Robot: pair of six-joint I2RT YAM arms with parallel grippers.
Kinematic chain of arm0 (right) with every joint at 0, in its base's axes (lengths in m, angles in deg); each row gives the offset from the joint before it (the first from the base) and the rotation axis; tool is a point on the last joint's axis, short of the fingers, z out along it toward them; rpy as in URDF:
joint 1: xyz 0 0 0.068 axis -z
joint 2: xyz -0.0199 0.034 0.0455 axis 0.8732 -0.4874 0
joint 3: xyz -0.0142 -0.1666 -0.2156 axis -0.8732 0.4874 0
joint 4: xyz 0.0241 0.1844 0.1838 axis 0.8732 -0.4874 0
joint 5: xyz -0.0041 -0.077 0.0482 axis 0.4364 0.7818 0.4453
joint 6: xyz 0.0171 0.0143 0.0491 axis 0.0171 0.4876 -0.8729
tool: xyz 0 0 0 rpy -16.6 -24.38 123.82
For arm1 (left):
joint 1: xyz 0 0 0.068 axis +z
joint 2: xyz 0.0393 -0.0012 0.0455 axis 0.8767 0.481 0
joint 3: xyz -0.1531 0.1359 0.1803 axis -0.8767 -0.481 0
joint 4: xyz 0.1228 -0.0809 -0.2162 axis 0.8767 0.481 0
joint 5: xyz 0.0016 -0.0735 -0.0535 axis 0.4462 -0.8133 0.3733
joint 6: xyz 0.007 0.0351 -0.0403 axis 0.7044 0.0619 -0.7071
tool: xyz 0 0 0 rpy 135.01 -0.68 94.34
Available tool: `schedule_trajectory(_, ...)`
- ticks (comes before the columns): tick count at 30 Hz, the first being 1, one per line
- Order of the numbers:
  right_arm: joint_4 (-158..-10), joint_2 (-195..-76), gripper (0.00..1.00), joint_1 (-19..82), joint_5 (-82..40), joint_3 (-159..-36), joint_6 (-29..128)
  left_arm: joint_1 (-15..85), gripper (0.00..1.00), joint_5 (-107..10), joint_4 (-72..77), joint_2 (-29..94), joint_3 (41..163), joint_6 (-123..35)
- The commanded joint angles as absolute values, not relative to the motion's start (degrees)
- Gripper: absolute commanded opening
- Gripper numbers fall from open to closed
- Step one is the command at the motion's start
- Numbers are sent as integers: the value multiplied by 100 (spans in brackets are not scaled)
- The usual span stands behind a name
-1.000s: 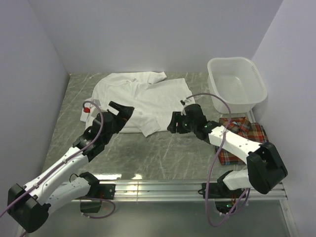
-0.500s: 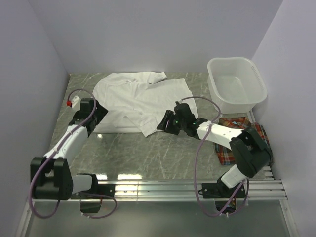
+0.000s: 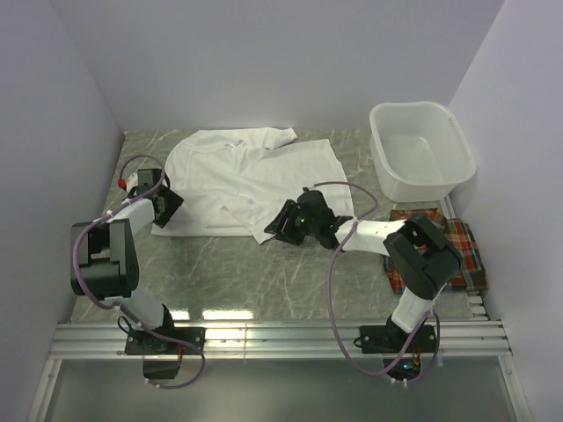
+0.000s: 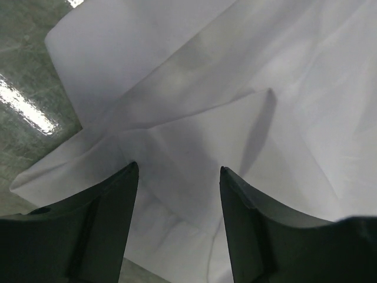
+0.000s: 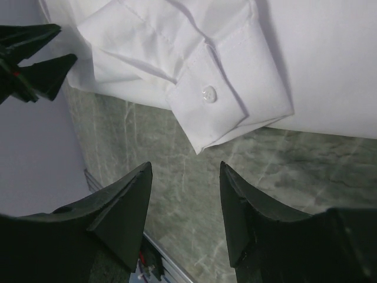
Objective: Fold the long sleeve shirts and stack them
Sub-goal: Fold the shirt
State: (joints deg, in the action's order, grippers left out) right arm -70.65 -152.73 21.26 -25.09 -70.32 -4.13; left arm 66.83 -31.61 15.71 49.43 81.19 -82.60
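A white long sleeve shirt (image 3: 255, 171) lies spread flat at the back of the table. The plaid shirt (image 3: 453, 242) lies folded at the right, partly under my right arm. My left gripper (image 3: 169, 204) sits low at the white shirt's left edge. In the left wrist view it (image 4: 178, 170) is open, its fingers straddling the white cloth (image 4: 235, 88). My right gripper (image 3: 280, 224) is at the shirt's near hem. It (image 5: 185, 166) is open over bare table, just short of the buttoned sleeve cuff (image 5: 209, 93).
A white plastic basin (image 3: 413, 106) stands at the back right. White walls close in the left, back and right sides. A metal rail (image 3: 281, 332) runs along the near edge. The table (image 3: 264, 272) is green marbled.
My left gripper swung from the shirt's near hem out to its left edge, its arm folding back. My right gripper slid left along the hem to the sleeve cuff.
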Motion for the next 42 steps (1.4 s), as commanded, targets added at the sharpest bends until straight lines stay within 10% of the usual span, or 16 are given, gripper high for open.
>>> schedule_trajectory(1,-6339,-15459,57,1962,-2508,-6929,-852,6749,63,-3208,1591,5139,8353,-8214)
schedule_trajectory(32,-5996,-16532,55,1645,-1717,-6894,-2083,6749,64,-3181,1864,5237,8415,-8276)
schedule_trajectory(42,-6022,-16620,20,1645,-1594,-6938,-2013,6749,64,-3181,1882,5263,8433,-8302)
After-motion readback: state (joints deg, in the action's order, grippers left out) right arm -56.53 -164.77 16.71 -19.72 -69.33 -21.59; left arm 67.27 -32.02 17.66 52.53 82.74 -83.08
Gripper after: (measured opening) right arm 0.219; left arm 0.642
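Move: The buttoned cuff's near corner lies about 4 cm to the right hand's left, level with it fore and aft, and 5 cm below. From that hand, the middle of the shirt body is some 16 cm ahead, 5 cm left and 6 cm below, and the folded sleeve's corner is about 9 cm ahead, 15 cm left and as low. From the left hand the cuff corner lies roughly 24 cm right, 8 cm back and 3 cm lower. The cuff corner is pinched by the right hand, which comes down about 5 cm and goes some 4 cm left, dipping back 2 cm and then forward again. Its wrist turns roughly 10 degrees clockwise while the fingers stay open until late, then close on the cloth. The left hand sinks about 1.5 cm onto the shirt's left part and stays, fingers parted. ##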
